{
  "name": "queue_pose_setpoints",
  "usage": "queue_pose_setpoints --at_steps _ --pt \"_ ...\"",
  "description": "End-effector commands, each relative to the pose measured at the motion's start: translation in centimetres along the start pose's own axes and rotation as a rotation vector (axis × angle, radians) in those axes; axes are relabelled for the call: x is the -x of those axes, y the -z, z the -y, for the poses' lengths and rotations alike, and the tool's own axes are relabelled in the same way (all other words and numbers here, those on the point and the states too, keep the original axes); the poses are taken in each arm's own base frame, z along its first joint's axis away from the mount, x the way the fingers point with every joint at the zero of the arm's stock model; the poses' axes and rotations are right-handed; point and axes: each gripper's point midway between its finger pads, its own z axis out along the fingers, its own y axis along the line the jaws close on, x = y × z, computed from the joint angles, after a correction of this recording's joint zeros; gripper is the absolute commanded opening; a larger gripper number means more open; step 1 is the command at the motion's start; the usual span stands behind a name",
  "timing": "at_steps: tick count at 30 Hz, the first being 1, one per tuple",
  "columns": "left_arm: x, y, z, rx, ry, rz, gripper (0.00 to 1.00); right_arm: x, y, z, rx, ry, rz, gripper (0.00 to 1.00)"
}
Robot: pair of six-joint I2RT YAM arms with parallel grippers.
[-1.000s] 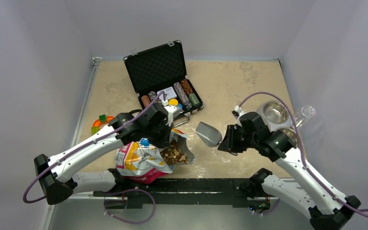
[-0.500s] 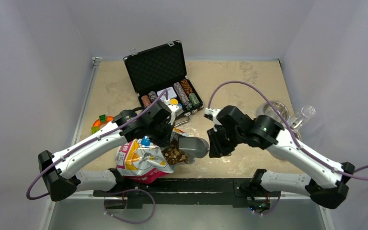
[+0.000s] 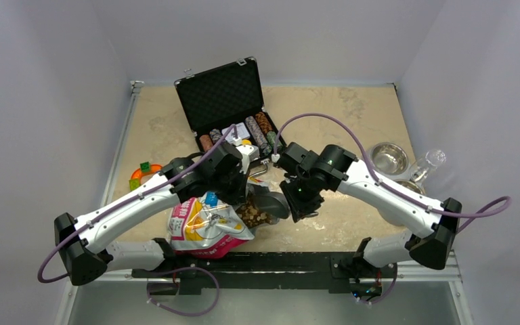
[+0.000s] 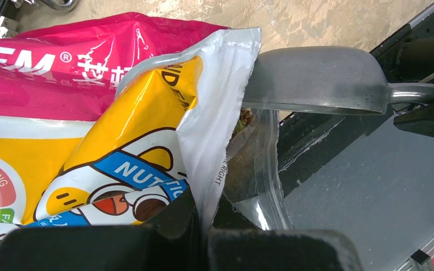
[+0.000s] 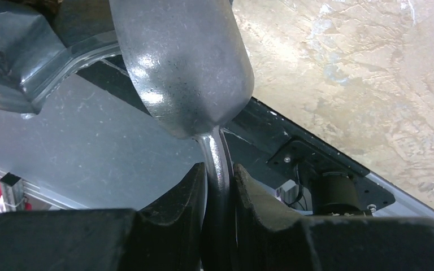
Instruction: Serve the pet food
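Observation:
The printed food bag (image 3: pixel 203 227) lies at the near table edge with its mouth open to the right. Brown kibble (image 3: pixel 254 215) shows in the mouth. My left gripper (image 3: pixel 235 184) is shut on the bag's upper edge; in the left wrist view the white bag rim (image 4: pixel 215 147) runs between its fingers (image 4: pixel 206 228). My right gripper (image 3: pixel 299 198) is shut on the handle of a grey metal scoop (image 3: pixel 271 202), whose bowl sits at the bag mouth over the kibble. The scoop (image 5: pixel 181 62) and its handle (image 5: pixel 217 164) show in the right wrist view, and the scoop (image 4: pixel 316 79) also in the left wrist view.
An open black case (image 3: pixel 233 112) of poker chips stands behind the bag. A steel bowl (image 3: pixel 388 157) and a glass (image 3: pixel 432 160) stand at the right, with a second bowl (image 3: pixel 409 184) partly hidden by my right arm. A small coloured toy (image 3: pixel 142 172) lies at the left.
My right arm has swung left with the scoop, from mid-table to the bag mouth. My left gripper has kept hold of the bag edge.

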Motion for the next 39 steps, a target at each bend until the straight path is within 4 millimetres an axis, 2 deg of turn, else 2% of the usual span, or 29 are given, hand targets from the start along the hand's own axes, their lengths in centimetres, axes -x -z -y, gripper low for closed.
queue_pose_setpoints --at_steps 1,5,8,10,13,19,21,23,26,28,31,35,37,39 --pt "5.3 2.0 6.1 -0.252 0.027 0.166 0.00 1.1 -1.0 1.0 -0.073 -0.011 -0.007 0.00" --pt "5.4 1.5 5.9 -0.229 0.065 0.150 0.00 4.0 -2.6 -1.3 -0.015 0.049 -0.018 0.00" --pt "5.1 1.4 5.2 -0.189 0.093 0.143 0.00 5.6 -2.3 -2.0 0.001 0.095 0.002 0.00" --pt "4.8 1.4 4.7 -0.165 0.107 0.141 0.00 5.4 -1.8 -1.7 0.005 0.103 0.011 0.00" --pt "4.6 1.0 4.2 -0.149 0.116 0.144 0.00 3.7 -1.5 -1.6 0.054 0.087 -0.006 0.00" --pt "4.7 0.6 4.6 -0.172 0.109 0.153 0.00 0.6 -2.7 -1.5 0.100 0.016 -0.092 0.00" --pt "4.9 0.7 4.7 -0.175 0.117 0.158 0.00 1.3 -3.5 -1.8 0.104 0.011 -0.080 0.00" --pt "5.0 0.6 4.8 -0.172 0.132 0.150 0.00 3.0 -4.8 -2.6 0.112 0.026 -0.080 0.00" --pt "4.8 0.6 4.5 -0.151 0.166 0.140 0.00 7.3 -7.1 -5.4 0.182 0.079 -0.042 0.00" --pt "4.6 0.6 3.9 -0.130 0.203 0.157 0.00 9.4 -8.6 -7.6 0.255 0.128 -0.054 0.00" --pt "4.5 0.9 3.5 -0.141 0.243 0.215 0.00 11.3 -8.2 -11.6 0.464 0.179 -0.012 0.00" --pt "3.7 1.5 3.1 -0.168 0.209 0.256 0.00 10.1 -4.4 -15.1 0.795 0.220 0.034 0.00" --pt "3.2 1.8 3.3 -0.193 0.165 0.254 0.00 9.3 -3.5 -16.5 0.943 0.228 0.011 0.00" --pt "2.8 2.2 3.5 -0.223 0.103 0.258 0.00 9.2 -3.5 -17.5 1.025 0.209 -0.035 0.00"
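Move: The scoop, gripped by its handle in the right hand, already has its tip in the bag's mouth. The opening with the pet food lies about 12 cm left of this hand, level fore and aft, some 6 cm lower; the bag's body is about 24 cm left and 4 cm back, and the chip case roughly 15 cm left and 21 cm ahead. From the left hand, pinching the bag's rim, the opening is about 5 cm right, 3 cm back and 6 cm below. Keep the scoop gripped and dip the right hand left and down, ease it back a little, then drive it left and down into the bag's mouth, ending about 14 cm left and 5 cm lower, rising slightly at the end as the fingertips swing some 30 degrees left and back. Hold the rim pinched with the left hand, letting it turn about 15 degrees counter-clockwise and shift a couple of centimetres forward late on. ##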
